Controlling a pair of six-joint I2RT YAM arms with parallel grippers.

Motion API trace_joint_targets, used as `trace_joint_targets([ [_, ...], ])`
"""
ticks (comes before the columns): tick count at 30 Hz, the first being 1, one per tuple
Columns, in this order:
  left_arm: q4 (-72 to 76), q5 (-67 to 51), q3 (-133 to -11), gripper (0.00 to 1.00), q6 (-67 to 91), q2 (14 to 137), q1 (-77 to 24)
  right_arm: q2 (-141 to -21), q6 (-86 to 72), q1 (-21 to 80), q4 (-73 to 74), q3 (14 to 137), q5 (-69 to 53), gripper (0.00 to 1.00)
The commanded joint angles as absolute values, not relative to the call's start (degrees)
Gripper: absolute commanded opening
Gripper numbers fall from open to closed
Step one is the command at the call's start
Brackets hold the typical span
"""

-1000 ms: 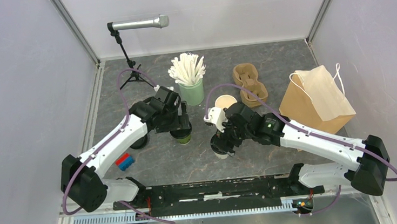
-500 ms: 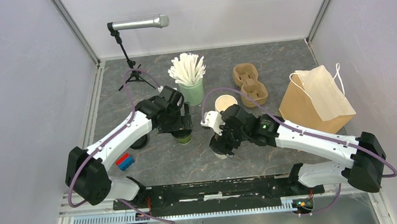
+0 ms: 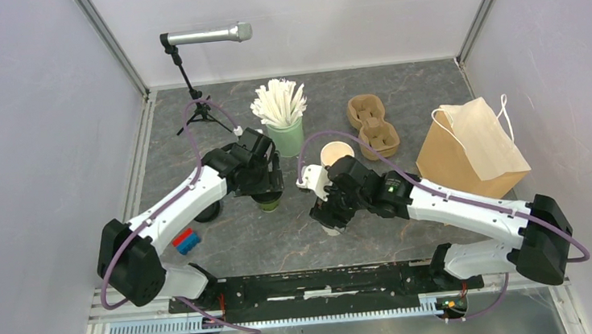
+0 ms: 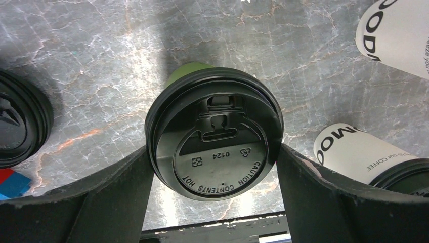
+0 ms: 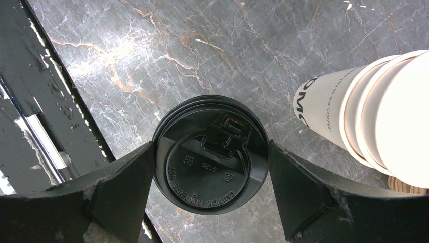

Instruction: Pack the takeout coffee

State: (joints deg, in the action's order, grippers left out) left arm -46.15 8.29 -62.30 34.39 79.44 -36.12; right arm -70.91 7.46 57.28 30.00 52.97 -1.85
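Note:
An olive-green takeout coffee cup (image 4: pixel 215 134) with a black lid stands on the marble table, small under my left wrist in the top view (image 3: pixel 270 204). My left gripper (image 4: pixel 213 152) straddles it, and both fingers touch the lid's rim. A white printed takeout coffee cup, black lid (image 5: pixel 210 154) showing, stands just to its right (image 4: pixel 364 157). My right gripper (image 5: pixel 210 152) is shut on that cup, one finger pressed to each side of the lid. In the top view the right gripper (image 3: pixel 335 210) hides most of the cup.
Behind the grippers are a mint-green cup of white sticks (image 3: pixel 284 136), a stack of lidless cream cups (image 3: pixel 337 154) and a pulp cup carrier (image 3: pixel 372 125). A brown paper bag (image 3: pixel 470 156) stands right. A loose black lid (image 4: pixel 20 126), a blue-red block (image 3: pixel 186 241) and a microphone stand (image 3: pixel 188 83) are left.
Both arms shifted a little farther over their cups. The jaws of each gripper drew in from wide open onto the lid rims.

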Motion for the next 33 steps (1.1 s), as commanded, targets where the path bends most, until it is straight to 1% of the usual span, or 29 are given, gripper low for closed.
trace_joint_targets([
  [1, -46.4, 12.5, -63.8, 0.79, 31.4, 77.9, -35.6, -71.6, 8.3, 57.4, 28.0, 54.8, -1.1, 0.85],
  [9, -45.2, 10.1, -63.7, 0.78, 31.1, 75.6, -30.4, -74.0, 8.7, 57.5, 26.2, 58.0, -2.2, 0.85],
  [17, -45.6, 10.3, -63.6, 0.78, 28.3, 74.6, -22.1, -81.4, 9.6, 57.5, 22.2, 66.1, -2.7, 0.86],
  [21, -43.8, 9.9, -63.9, 0.78, 26.7, 75.4, -17.1, -88.1, 10.2, 57.5, 20.0, 71.0, -2.1, 0.85],
  [26, -40.8, 9.0, -65.7, 0.78, 26.1, 77.1, -12.5, -96.8, 12.9, 57.2, 20.2, 80.2, 3.1, 0.86],
  [33, -36.6, 5.1, -66.1, 0.76, 27.1, 79.9, -11.4, -108.1, 10.7, 54.6, 20.1, 92.4, 0.9, 0.86],
])
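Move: The left hand grips the green cup by its lid; open table short of the mic stand lies about 9 cm ahead, 12 left and 9 down, the spare lid 3 back and 18 left, the straw jar 12 ahead and 6 right. The right hand grips a white cup's lid; open table short of the jar is 12 ahead, 14 left, 9 down; the jar 19 ahead, 10 left; the cup stack 10 ahead, 2 right. Both hands, still gripping lids, carry the cups left and forward some 15 cm, left wrist turning counter-clockwise. ##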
